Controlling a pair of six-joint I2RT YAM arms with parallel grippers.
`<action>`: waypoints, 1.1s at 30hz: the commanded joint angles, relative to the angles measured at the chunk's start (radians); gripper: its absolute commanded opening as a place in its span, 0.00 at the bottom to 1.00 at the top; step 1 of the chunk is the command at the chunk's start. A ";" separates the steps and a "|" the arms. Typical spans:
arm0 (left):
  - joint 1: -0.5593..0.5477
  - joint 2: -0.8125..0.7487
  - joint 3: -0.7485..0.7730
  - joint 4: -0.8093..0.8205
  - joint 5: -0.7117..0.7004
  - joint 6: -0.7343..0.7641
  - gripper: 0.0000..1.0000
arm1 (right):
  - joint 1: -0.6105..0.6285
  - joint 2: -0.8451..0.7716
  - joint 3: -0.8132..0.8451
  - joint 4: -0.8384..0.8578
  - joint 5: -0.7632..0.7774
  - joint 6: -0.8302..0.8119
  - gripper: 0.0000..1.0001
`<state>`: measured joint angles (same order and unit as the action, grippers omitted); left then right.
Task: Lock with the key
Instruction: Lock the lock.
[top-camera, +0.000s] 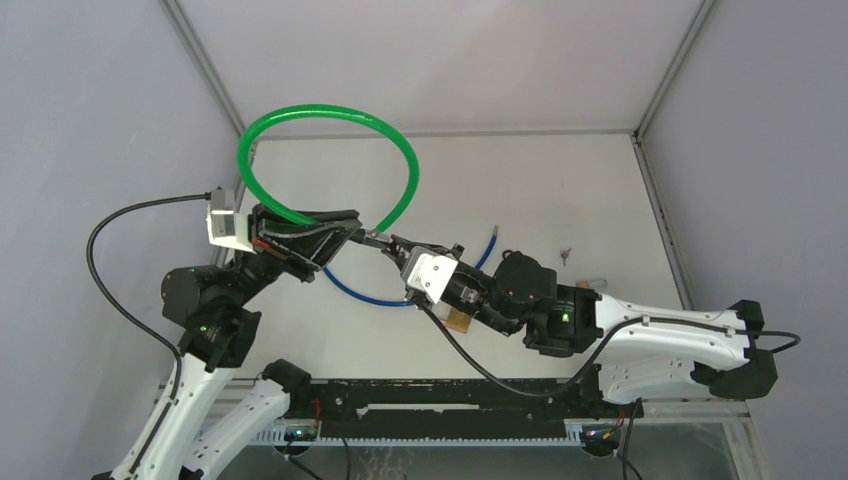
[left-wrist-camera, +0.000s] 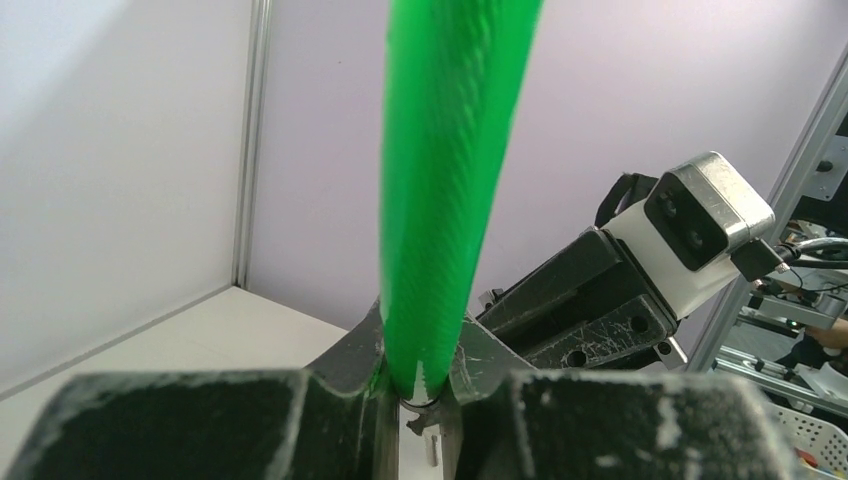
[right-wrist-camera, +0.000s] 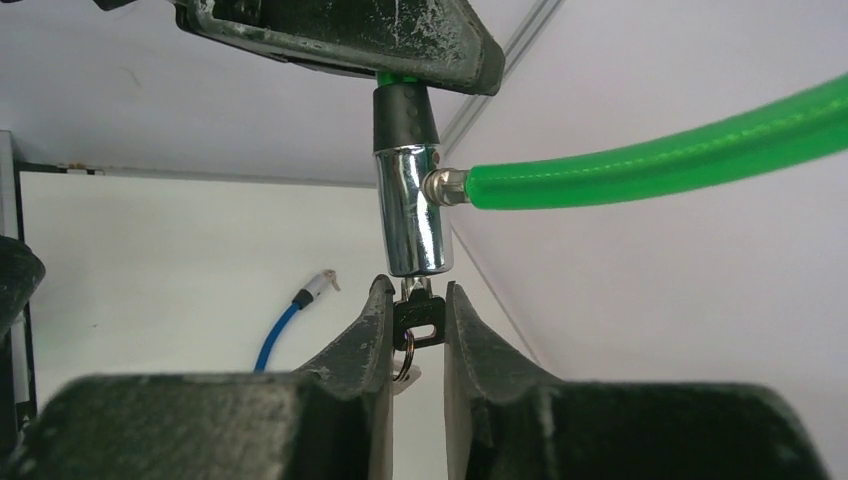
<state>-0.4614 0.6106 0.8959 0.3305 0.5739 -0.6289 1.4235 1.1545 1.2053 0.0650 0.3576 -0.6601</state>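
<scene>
A green cable lock (top-camera: 330, 112) arches in a loop above the table. My left gripper (top-camera: 352, 228) is shut on it just behind its chrome cylinder (right-wrist-camera: 412, 210), with the green cable (left-wrist-camera: 445, 180) rising between the left fingers (left-wrist-camera: 350, 360). The cable's other end plugs into the cylinder's side. A black-headed key (right-wrist-camera: 418, 312) sits in the cylinder's lower end, a split ring hanging from it. My right gripper (right-wrist-camera: 413, 300) meets the cylinder from the right, and both its fingers press the key's head.
A blue cable (top-camera: 360, 292) lies curved on the table under both grippers, its silver lock cylinder showing in the right wrist view. A small metal piece (top-camera: 567, 257) lies to the right. Grey walls and aluminium posts enclose the table.
</scene>
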 joint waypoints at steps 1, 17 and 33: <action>0.006 -0.011 0.015 0.074 0.009 0.015 0.00 | -0.001 -0.002 0.045 -0.027 -0.022 0.039 0.17; -0.009 -0.031 -0.035 0.108 0.101 0.091 0.00 | -0.213 -0.060 0.094 -0.162 -0.639 0.313 0.06; -0.016 -0.031 0.002 0.116 0.062 0.038 0.00 | -0.368 -0.132 0.061 -0.231 -0.791 0.519 0.99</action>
<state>-0.4759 0.5835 0.8658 0.3798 0.6788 -0.5678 1.1217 1.0840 1.2556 -0.1684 -0.3744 -0.2687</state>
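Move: The right fingers already pinch the key in the lock's lower end; the lock's middle lies about 3 cm left, 1 cm ahead and 3 cm above. The green hose end on the lock's side is some 4 cm left, 2 cm ahead and 4 cm above; the spare key on the ring hangs level left-right, 1 cm back and 2 cm below. From the left hand, which holds the lock, its middle is about 3 cm right, 1 cm back and 3 cm below. Both hands ease back 2–3 cm while the right twists the key some 30 degrees counter-clockwise, then releases it. ##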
